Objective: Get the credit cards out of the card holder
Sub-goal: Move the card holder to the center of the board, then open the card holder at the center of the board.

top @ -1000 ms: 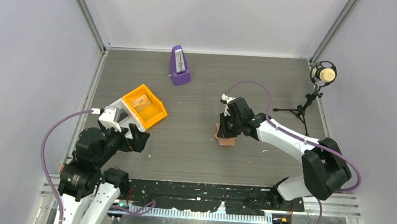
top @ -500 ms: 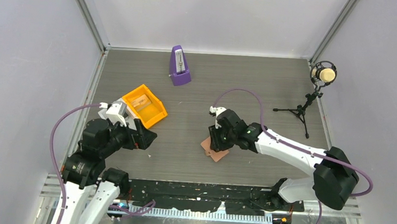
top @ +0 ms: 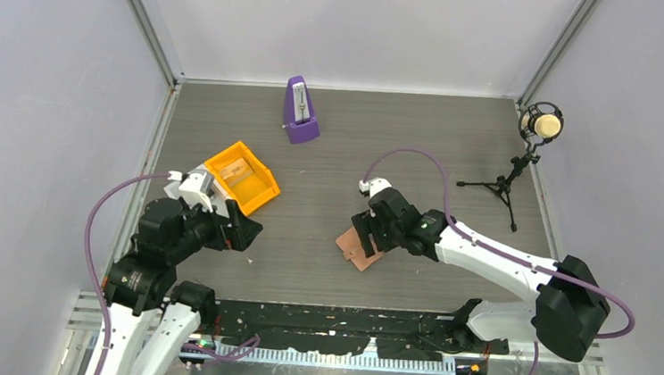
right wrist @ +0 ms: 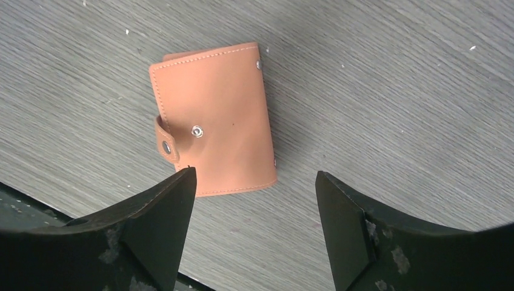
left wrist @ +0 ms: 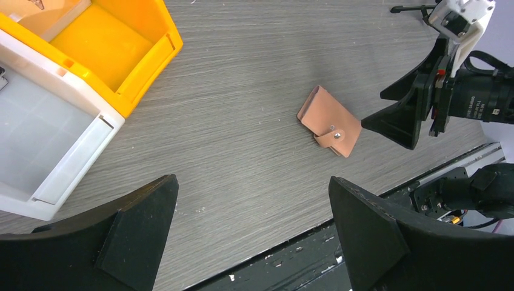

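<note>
The card holder (top: 355,248) is a salmon-tan wallet lying flat and closed on the table, its side tab (right wrist: 166,144) unsnapped. It also shows in the left wrist view as the card holder (left wrist: 328,121) and in the right wrist view as the card holder (right wrist: 215,115). The credit cards are hidden. My right gripper (right wrist: 254,176) hovers open just above its near edge, nothing between the fingers and apart from it; it is the right gripper (top: 364,235) from above. My left gripper (left wrist: 252,179) is wide open and empty, well to the left, seen from above as the left gripper (top: 249,231).
An orange bin (top: 241,178) stands by the left arm, with a white tray (left wrist: 36,139) beside it. A purple metronome (top: 301,112) is at the back. A microphone on a tripod (top: 539,125) stands at the back right. The table's black front edge (left wrist: 376,200) runs close by.
The right gripper carried the card holder left and toward the front, then opened and let it go onto the table. The left arm shifted slightly forward early on.
</note>
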Controlling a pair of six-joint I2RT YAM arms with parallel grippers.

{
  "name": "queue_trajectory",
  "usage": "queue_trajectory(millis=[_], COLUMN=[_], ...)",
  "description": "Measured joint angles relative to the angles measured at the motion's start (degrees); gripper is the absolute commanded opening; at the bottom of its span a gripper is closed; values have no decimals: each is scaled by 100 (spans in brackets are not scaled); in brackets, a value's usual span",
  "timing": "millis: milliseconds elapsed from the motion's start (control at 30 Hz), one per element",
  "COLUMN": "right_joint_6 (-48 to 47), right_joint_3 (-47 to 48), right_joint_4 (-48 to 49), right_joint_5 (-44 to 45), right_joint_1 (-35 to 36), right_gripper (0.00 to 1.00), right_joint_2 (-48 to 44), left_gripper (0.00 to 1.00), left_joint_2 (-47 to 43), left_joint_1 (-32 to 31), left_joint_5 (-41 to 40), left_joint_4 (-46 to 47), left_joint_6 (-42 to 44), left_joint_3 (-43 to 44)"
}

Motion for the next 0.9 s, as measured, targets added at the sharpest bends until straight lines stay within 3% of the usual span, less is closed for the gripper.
queue_trajectory(millis=[433,900], right_joint_6=[-87,-63], right_joint_3=[-315,-229], right_joint_4=[463,538], right_joint_5=[238,1123], right_joint_1=[688,1606], right_gripper=[76,72], right_joint_2=[216,1056], left_gripper=[99,99], left_joint_2=[-199,-356], left_joint_1=[0,0], left_joint_5=[-122,-286], left_joint_4=[-2,-2], left_joint_6=[4,28], left_joint_3=[-35,-87])
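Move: Just below the right hand, roughly 8 cm down, the card holder lies about 2 cm to its left and 1 cm ahead. The orange bin stands some 28 cm to this hand's left and 16 cm farther out; the purple metronome is about 17 cm left and 34 cm ahead. From the left hand, the card holder lies roughly 23 cm to the right, 5 cm ahead and 21 cm below. Sinking about 5 cm towards the card holder, the right hand also draws back some 4 cm and slides 3 cm left, coming down low at the holder's near side. The wrist tilts its left side down and turns counter-clockwise, each by roughly 10 degrees. The fingers stay wide open; whether the finger beside the holder's corner touches it can't be seen. ##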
